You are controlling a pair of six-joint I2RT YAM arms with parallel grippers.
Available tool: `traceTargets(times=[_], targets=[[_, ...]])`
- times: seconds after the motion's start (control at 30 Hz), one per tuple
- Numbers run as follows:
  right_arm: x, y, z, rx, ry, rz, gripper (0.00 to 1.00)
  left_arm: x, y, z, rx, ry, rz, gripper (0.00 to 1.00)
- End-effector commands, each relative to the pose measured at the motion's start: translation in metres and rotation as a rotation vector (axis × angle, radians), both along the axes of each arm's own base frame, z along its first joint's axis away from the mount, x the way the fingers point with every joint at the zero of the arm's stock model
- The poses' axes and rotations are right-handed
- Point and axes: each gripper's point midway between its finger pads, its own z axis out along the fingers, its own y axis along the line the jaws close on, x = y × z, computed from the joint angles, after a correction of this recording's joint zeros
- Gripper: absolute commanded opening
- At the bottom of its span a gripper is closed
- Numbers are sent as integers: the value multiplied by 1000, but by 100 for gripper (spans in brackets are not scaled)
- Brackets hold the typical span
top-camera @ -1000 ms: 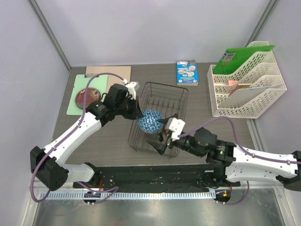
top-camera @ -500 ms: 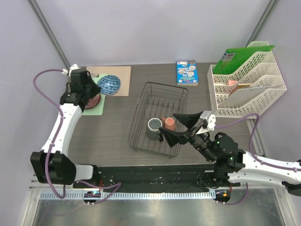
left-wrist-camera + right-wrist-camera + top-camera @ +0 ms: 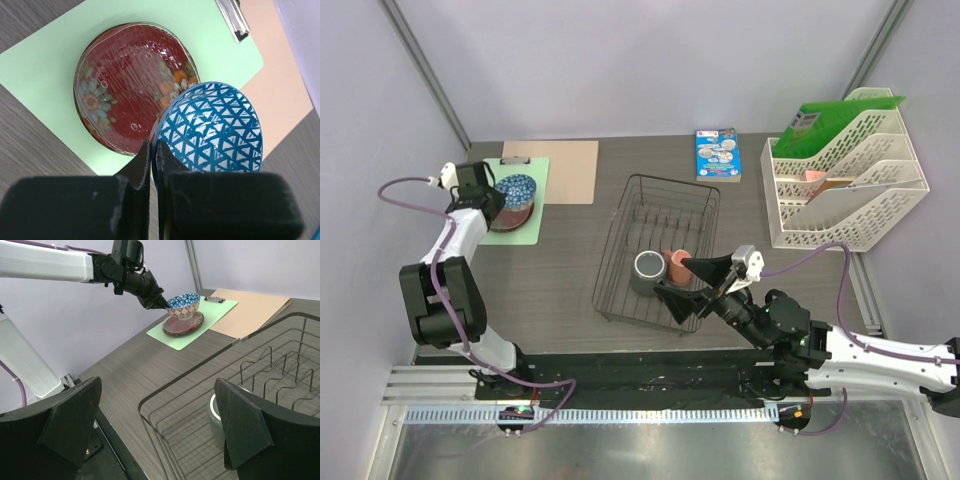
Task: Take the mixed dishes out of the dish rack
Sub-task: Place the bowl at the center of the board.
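Note:
My left gripper [image 3: 153,152] is shut on the rim of the small bowl [image 3: 212,127], blue-patterned inside and red-white outside. The bowl [image 3: 184,304] is on or just above the dark red plate [image 3: 125,85], which lies on a green mat [image 3: 510,232] at the far left. The black wire dish rack [image 3: 661,187] stands mid-table. In it are a grey-green mug [image 3: 647,268] and a salmon-pink cup [image 3: 678,265]. My right gripper [image 3: 685,285] hangs open over the rack's near right corner with nothing between its fingers [image 3: 70,420]. The mug [image 3: 215,417] is partly hidden by its right finger.
A tan board [image 3: 565,157] lies beside the green mat with a metal clip. A blue booklet [image 3: 718,154] lies behind the rack. At the right stands a white tiered file tray [image 3: 845,180] holding a green folder.
My left arm has carried the bowl out of the rack to the far left, over the red plate. My right gripper, still open, has drawn back slightly toward the rack's near right corner.

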Motion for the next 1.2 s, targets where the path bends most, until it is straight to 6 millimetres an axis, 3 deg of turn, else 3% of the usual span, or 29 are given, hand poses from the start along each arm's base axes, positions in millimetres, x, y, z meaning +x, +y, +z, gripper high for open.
traceTargets(times=[0.0, 0.27, 0.5, 0.7, 0.8, 0.83, 1.0, 1.17], targets=[[-2, -9, 18, 91, -8, -5, 100, 33, 26, 47, 88, -162, 51, 0], [-4, -14, 5, 87, 11, -5, 100, 28, 62, 15, 69, -141, 132, 0], [-1, -6, 0, 70, 12, -6, 100, 30, 56, -25, 18, -43, 107, 0], [3, 1, -4, 29, 6, -17, 100, 29, 53, -42, -6, 3, 98, 1], [3, 4, -5, 16, 2, -14, 100, 27, 55, -42, 0, 5, 106, 16], [3, 5, -5, 17, 3, -14, 100, 27, 57, -39, 1, 0, 109, 27], [2, 13, -7, 12, 5, 3, 100, 28, 55, -15, -3, -42, 106, 58], [6, 15, -7, 18, 18, -13, 100, 16, 54, 24, -20, -104, 153, 69]])
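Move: The left hand still pinches the near-left rim of the patterned bowl, whose middle is about 5 cm right, 1 cm ahead and 3 cm below. The red plate on the green board has its middle some 12 cm below, 2 cm ahead and 1 cm left; the brown board lies 13 cm ahead and 16 cm right, 13 cm down. From the empty right hand the plate is about 28 cm ahead, 50 cm left, 28 cm down. Still pinching the bowl's rim, the left hand carries the bowl about 5 cm left over the red plate, sinking slightly, then lowers it to some 6 cm below the start and opens wide to let go, easing up about 1.5 cm. The open, empty right hand sinks about 4.5 cm beside the grey mug. ##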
